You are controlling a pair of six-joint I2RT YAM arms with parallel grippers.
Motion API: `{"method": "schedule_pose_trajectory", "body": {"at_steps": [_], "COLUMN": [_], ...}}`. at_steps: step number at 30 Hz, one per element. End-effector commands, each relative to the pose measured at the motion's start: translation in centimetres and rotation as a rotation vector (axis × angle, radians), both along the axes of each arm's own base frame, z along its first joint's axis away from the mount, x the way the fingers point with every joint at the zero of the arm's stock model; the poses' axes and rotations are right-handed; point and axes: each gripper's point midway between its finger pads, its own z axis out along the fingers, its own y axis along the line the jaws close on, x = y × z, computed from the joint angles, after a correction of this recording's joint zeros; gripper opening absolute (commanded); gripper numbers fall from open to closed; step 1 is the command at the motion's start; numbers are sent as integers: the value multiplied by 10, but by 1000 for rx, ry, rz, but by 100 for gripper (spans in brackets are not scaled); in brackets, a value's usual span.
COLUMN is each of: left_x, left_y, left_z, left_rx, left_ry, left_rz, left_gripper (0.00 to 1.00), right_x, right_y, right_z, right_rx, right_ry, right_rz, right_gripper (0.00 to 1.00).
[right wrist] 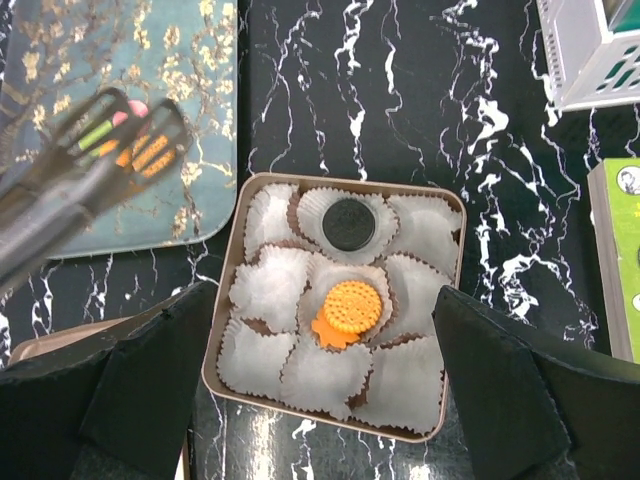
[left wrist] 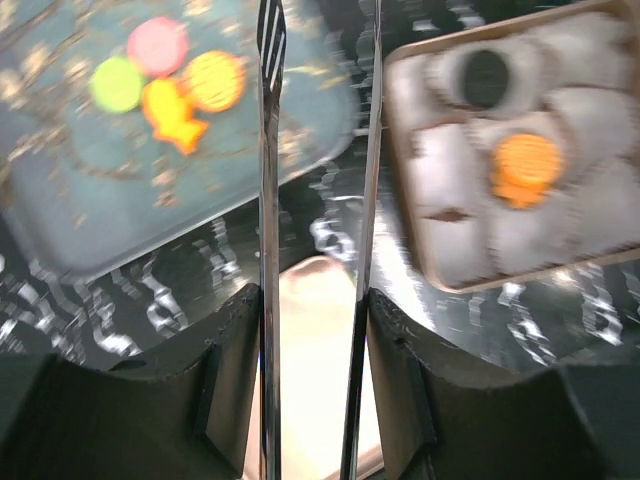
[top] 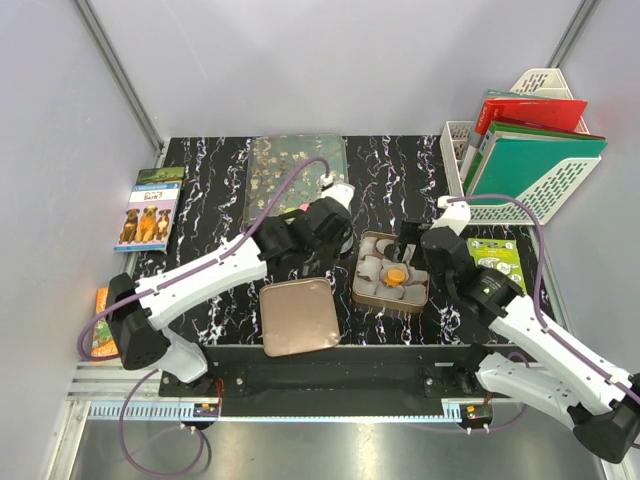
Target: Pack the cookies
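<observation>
Several cookies lie on the floral tray [left wrist: 90, 200]: a pink one [left wrist: 158, 45], a green one [left wrist: 116, 84], an orange fish [left wrist: 170, 112] and an orange round one [left wrist: 214, 80]. The tin [right wrist: 340, 180] with white paper cups holds a dark brown cookie [right wrist: 349, 224] and an orange round cookie [right wrist: 351, 307] on top of an orange shaped one. My left gripper [left wrist: 312, 300] is shut on metal tongs [left wrist: 270, 150]; their tips hang apart over the tray's edge, beside the cookies, with nothing between them. My right gripper [right wrist: 325, 300] stands open above the tin.
The rose-gold lid [top: 298, 316] lies near the front edge, left of the tin [top: 390, 272]. A dog book [top: 150, 208] sits at the far left, a white rack with folders [top: 520, 140] at the back right, and a green packet [top: 495, 258] by the right arm.
</observation>
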Motion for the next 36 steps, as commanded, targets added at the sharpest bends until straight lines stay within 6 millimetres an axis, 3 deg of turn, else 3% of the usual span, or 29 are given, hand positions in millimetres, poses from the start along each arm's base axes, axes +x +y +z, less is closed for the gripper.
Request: {"method": "schedule_pose_trajectory", "body": {"at_steps": [1,4,12,22,27,36], "left_x": [4,1,-11,-50,-71,-77], "left_y": [-33,-50,-77,-93,-100,-99], "left_z": [27,30,7,3,-10,-35], "left_rx": [-80,-102,-90,-93,-83,-34], "left_ry": [-21,5,78,100,138,184], "left_rz": [-127,-187,-271,-337,-368,-365], "left_gripper": [47,47,47,47,47,47], "right_x": [13,18,21,16,12,10], "right_y": [-8,-18,-36,-36,-35,-35], "right_z": [48,66,99,97,90,85], "right_rx": [42,21,13,28,52,54], "right_ry": [-113,-156,-238,-239,-229,-221], "right_rz": [-80,-137,-224,-204,-190,-183], "right_gripper": [100,100,100,100,100,100]}}
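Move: The left hand still holds the tongs open and empty, tips over the tray; the box's centre cup with the stacked orange cookies lies about 15 cm to its right, 3 back and 18 below. At that depth, the black cookie is some 14 right and 3 ahead, the tray's round orange cookie 9 ahead and 3 left. From the right hand the centre cup is roughly 2 cm left, 3 back and 19 below. Left hand swings tongs right and back some 12 cm towards the centre cup; right hand rises 8 cm. ##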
